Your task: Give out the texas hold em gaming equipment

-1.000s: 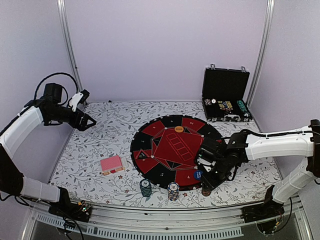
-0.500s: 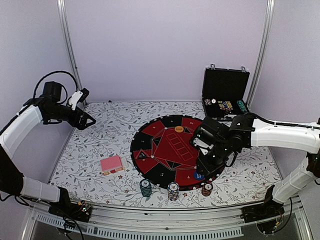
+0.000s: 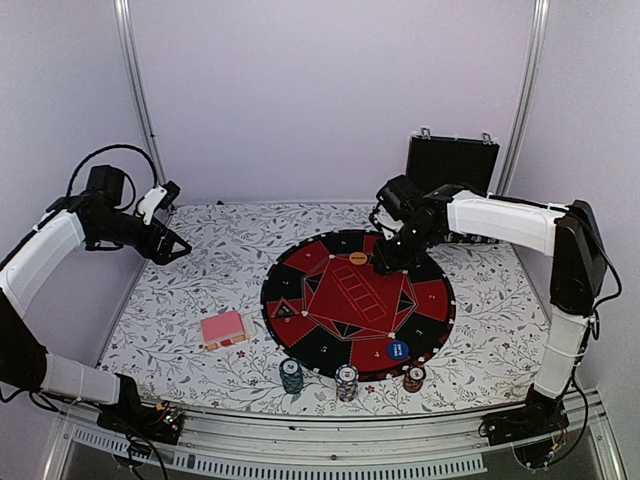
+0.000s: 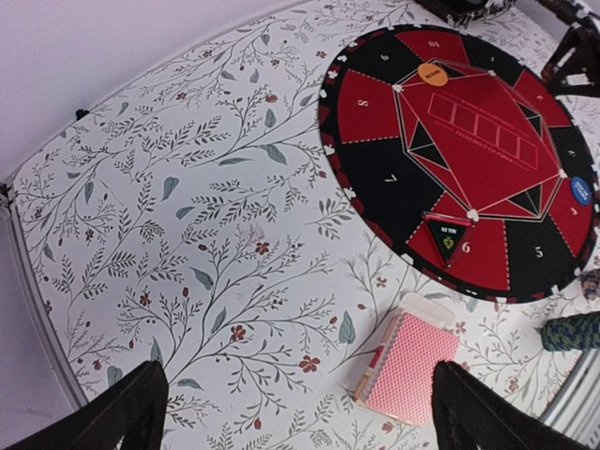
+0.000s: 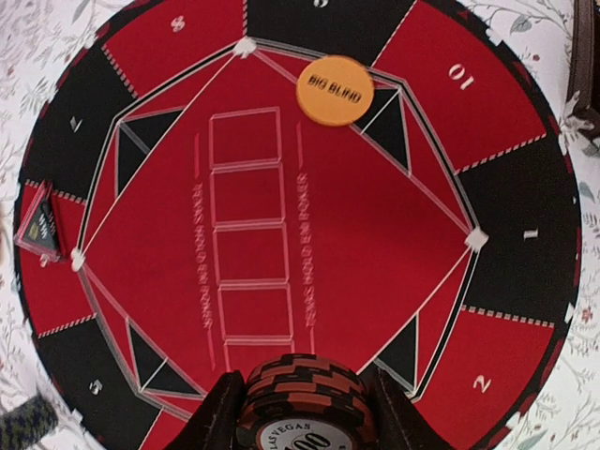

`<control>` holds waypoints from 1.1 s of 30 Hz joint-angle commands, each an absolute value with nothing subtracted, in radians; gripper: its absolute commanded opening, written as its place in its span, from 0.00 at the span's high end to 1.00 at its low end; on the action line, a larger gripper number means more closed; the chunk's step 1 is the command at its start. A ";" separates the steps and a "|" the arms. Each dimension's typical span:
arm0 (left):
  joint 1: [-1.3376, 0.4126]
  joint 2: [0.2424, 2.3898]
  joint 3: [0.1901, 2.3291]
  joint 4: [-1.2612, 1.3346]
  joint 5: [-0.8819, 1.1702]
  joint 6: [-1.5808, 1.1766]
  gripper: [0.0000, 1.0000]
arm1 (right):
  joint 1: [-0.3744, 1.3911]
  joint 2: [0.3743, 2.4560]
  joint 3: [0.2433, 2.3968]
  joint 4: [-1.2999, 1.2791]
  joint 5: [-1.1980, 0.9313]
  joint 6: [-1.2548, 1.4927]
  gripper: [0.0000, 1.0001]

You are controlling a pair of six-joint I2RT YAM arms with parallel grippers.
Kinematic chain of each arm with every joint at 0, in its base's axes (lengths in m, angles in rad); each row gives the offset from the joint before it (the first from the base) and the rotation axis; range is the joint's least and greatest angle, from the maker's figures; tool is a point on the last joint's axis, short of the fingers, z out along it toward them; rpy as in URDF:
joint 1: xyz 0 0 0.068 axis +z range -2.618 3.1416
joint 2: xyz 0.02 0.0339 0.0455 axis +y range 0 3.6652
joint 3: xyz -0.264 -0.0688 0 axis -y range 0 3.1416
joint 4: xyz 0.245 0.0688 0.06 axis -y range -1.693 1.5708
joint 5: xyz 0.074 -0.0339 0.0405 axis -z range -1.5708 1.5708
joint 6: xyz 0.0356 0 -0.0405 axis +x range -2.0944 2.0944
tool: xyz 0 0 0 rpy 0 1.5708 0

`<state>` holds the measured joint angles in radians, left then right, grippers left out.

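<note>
My right gripper hangs over the back right of the round mat, shut on a short stack of brown-red poker chips. The orange disc lies on the mat ahead of it. Along the front edge stand a dark green stack, a blue-white stack and a brown-red stack, with a blue disc on the mat. The pink-backed cards lie left of the mat. High at the back left, my left gripper is open and empty; below it are the cards.
The black hinged case stands open at the back right, partly behind my right arm. A small triangular marker sits on the mat's left side. The flowered cloth covers the table, with metal frame posts at the back corners.
My right arm has swung from the front right edge of the mat, beside the brown-red stack, up and back over the mat's far side. The left arm has barely moved.
</note>
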<state>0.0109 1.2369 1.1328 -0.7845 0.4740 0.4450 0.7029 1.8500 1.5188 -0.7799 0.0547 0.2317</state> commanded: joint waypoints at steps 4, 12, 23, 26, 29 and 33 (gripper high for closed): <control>0.003 1.245 1.154 -0.801 0.476 0.468 0.00 | 0.607 2.061 1.721 -0.680 0.082 0.153 0.78; 0.003 1.262 1.174 -0.799 0.486 0.467 0.00 | 0.590 2.255 1.824 -0.663 0.107 0.138 0.78; 0.003 1.272 1.183 -0.796 0.488 0.466 0.00 | 0.575 2.309 1.804 -0.629 0.118 0.144 0.77; 0.003 1.270 1.181 -0.796 0.490 0.463 0.00 | 0.570 2.307 1.799 -0.625 0.121 0.141 0.77; 0.003 1.272 1.181 -0.793 0.492 0.461 0.00 | 0.566 2.310 1.795 -0.622 0.120 0.140 0.76; 0.003 1.272 1.184 -0.790 0.492 0.460 0.00 | 0.563 2.315 1.795 -0.616 0.126 0.134 0.74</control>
<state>0.0109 1.2640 1.1603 -0.7902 0.4824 0.4599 0.5743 2.2974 1.7977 -0.6441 0.1001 0.1482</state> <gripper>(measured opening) 0.996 0.410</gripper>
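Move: The right hand already holds a short stack of red chips. The bare board spot for the stack lies about 11 cm ahead, a centimetre to the right and some 12 cm below. The big blind chip lies about 14 cm ahead and 4 cm left, the blue chip some 13 cm back and 3 cm right, and the open case about 26 cm ahead and 18 cm right. From the left hand, the spot is roughly 13 cm ahead, 41 cm right and 22 cm below. Keeping the red stack pinched between its fingertips, the right hand sweeps forward about 10 cm across the board, sinking as it goes, towards the bare felt just right of and nearer the base than the big blind chip. The forward travel then nearly stops and the hand drops almost straight down, making some 10 cm of descent in all, to bring the stack down onto the felt; there it creeps barely a centimetre forward, wrist almost unturned and fingers still shut on the chips. ##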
